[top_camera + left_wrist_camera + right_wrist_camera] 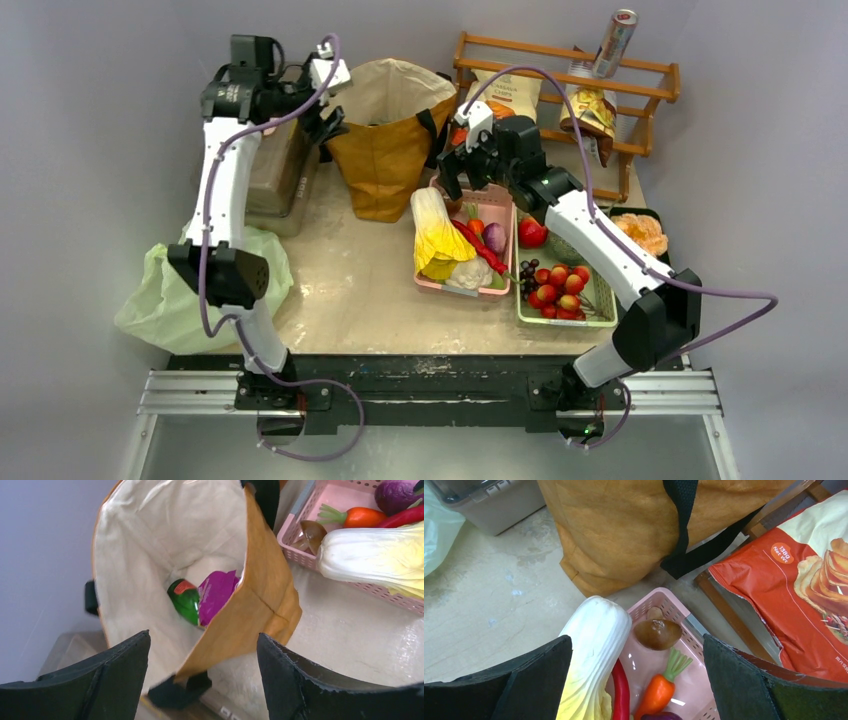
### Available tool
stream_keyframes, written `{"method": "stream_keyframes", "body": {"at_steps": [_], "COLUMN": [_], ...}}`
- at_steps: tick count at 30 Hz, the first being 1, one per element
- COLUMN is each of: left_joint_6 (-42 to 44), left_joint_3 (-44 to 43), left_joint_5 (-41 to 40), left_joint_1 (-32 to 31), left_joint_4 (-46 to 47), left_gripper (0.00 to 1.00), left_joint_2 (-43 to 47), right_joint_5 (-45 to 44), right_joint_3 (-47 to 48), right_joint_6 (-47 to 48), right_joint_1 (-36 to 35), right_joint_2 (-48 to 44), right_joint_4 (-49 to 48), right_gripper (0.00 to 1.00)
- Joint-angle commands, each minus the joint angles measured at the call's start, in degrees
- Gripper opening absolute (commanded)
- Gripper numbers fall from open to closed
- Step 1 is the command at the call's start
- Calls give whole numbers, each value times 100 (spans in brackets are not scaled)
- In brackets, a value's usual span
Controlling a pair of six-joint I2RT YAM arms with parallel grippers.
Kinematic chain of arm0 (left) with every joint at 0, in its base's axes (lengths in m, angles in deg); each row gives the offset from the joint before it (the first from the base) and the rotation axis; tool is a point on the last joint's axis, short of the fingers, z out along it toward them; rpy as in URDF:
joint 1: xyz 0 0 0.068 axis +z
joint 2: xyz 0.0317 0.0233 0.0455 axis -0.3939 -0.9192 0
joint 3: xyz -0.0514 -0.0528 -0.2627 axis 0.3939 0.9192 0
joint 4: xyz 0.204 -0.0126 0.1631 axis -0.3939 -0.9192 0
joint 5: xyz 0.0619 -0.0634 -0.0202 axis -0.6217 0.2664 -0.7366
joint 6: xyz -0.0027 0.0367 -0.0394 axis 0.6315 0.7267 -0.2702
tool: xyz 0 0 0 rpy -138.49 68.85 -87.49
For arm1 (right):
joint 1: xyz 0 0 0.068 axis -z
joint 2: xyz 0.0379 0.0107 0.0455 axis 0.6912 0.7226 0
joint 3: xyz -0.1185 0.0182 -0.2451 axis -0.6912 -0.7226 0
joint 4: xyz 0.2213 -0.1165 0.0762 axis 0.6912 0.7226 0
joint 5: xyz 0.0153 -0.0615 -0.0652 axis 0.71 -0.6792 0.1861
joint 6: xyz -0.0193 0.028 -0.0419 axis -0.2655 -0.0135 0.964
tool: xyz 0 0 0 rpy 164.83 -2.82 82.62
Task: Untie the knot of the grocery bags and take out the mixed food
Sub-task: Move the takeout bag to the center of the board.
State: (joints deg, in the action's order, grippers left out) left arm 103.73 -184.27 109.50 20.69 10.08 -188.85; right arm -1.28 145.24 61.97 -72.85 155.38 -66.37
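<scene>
The mustard-brown tote (385, 150) stands open at the back. Inside it, on the cream lining (145, 555), lie a green bottle (184, 602) and a purple packet (216, 592). My left gripper (204, 634) is open, its jaws astride the tote's near rim and black strap (180, 689) without closing on them. The pale-green plastic bag (165, 295) lies at the left behind my left arm; the knot is out of view. My right gripper (637, 637) hangs open over the pink basket (696, 645), which holds cabbage (594, 645), red chilli (622, 695) and purple onion (495, 238).
A carrot (656, 692) and mushroom (657, 633) also lie in the pink basket. A green basket (600, 300) holds grapes and red fruits. A wooden rack (640, 90) with chip bags (804, 590) and a can stands behind. A grey box (489, 500) sits left of the tote.
</scene>
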Motion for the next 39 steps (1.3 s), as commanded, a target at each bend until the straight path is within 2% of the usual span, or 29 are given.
{"method": "stream_keyframes", "body": {"at_steps": [1,4,7,11,13,15,17,18,21,24,29,31,34,39], "left_joint_6": [332,472,622,877,968,971,913,858,561,155,331,296,156,375], "left_joint_3": [-567,-502,-825,-764,-719,-691,-530,-353,473,1189,1815,2165,2532,3247], "left_joint_5": [-203,-624,-825,-1344,-1614,-1720,-1761,-1754,-1582,-1338,-721,-354,43,157], "left_joint_1": [-587,-919,-1185,-1432,-1463,-1421,-1338,-1283,-1015,-647,-484,-488,-511,-716], "left_joint_4": [-130,231,9,-457,-739,-1026,-1203,-1208,-908,-591,-1213,-1395,-1809,-2632], "left_gripper": [75,76,76,61,47,24,5,0,0,0,0,0,0,0], "left_joint_2": [-332,-602,-992,-1294,-1358,-1300,-1046,-842,-5,745,1529,1823,2241,3243], "right_joint_5": [45,84,176,442,651,945,1273,1344,1347,1241,964,861,553,490], "right_joint_3": [-71,-94,-79,-157,-215,-344,-490,-603,-931,-1017,-981,-952,-884,-982], "right_joint_6": [-49,-66,-6,7,53,54,53,69,73,-18,-5,-8,-38,-8], "right_joint_1": [21,21,21,15,12,-8,-82,-151,-314,-325,-339,-332,-315,-308], "right_joint_2": [-150,-152,-148,-118,-132,-155,-161,-168,-139,64,450,584,721,579], "right_joint_4": [-178,-162,-76,31,56,26,22,-12,-235,-385,-515,-523,-331,-268], "right_gripper": [99,99,99,98,98,97,95,94,90,81,65,61,58,58]}}
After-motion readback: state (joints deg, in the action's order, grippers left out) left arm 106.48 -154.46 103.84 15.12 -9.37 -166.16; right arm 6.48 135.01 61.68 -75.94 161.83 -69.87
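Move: The takeout bag's near rim lies about 8 cm to the left hand's right, 2 cm ahead and 10 below. The lidded box stands some 13 cm to that hand's left, 6 ahead and 25 below, and the pink basket 26 cm right, 12 back and 28 below. From the right hand, the cabbage is roughly 6 cm back, 4 left and 13 down, the basket 6 back, straight below in line, 18 down, and the bag's rim 10 ahead, 12 left and 2 below. The takeout bag's near rim is pinched as the open left hand swings right and down onto it, about 10 cm each way, and shuts; that hand then drags the bag back nearly 20 cm and somewhat left, tipping further down. The right hand sinks some 11 cm with a smaller shift back and left, and half closes its fingers about the cabbage. ##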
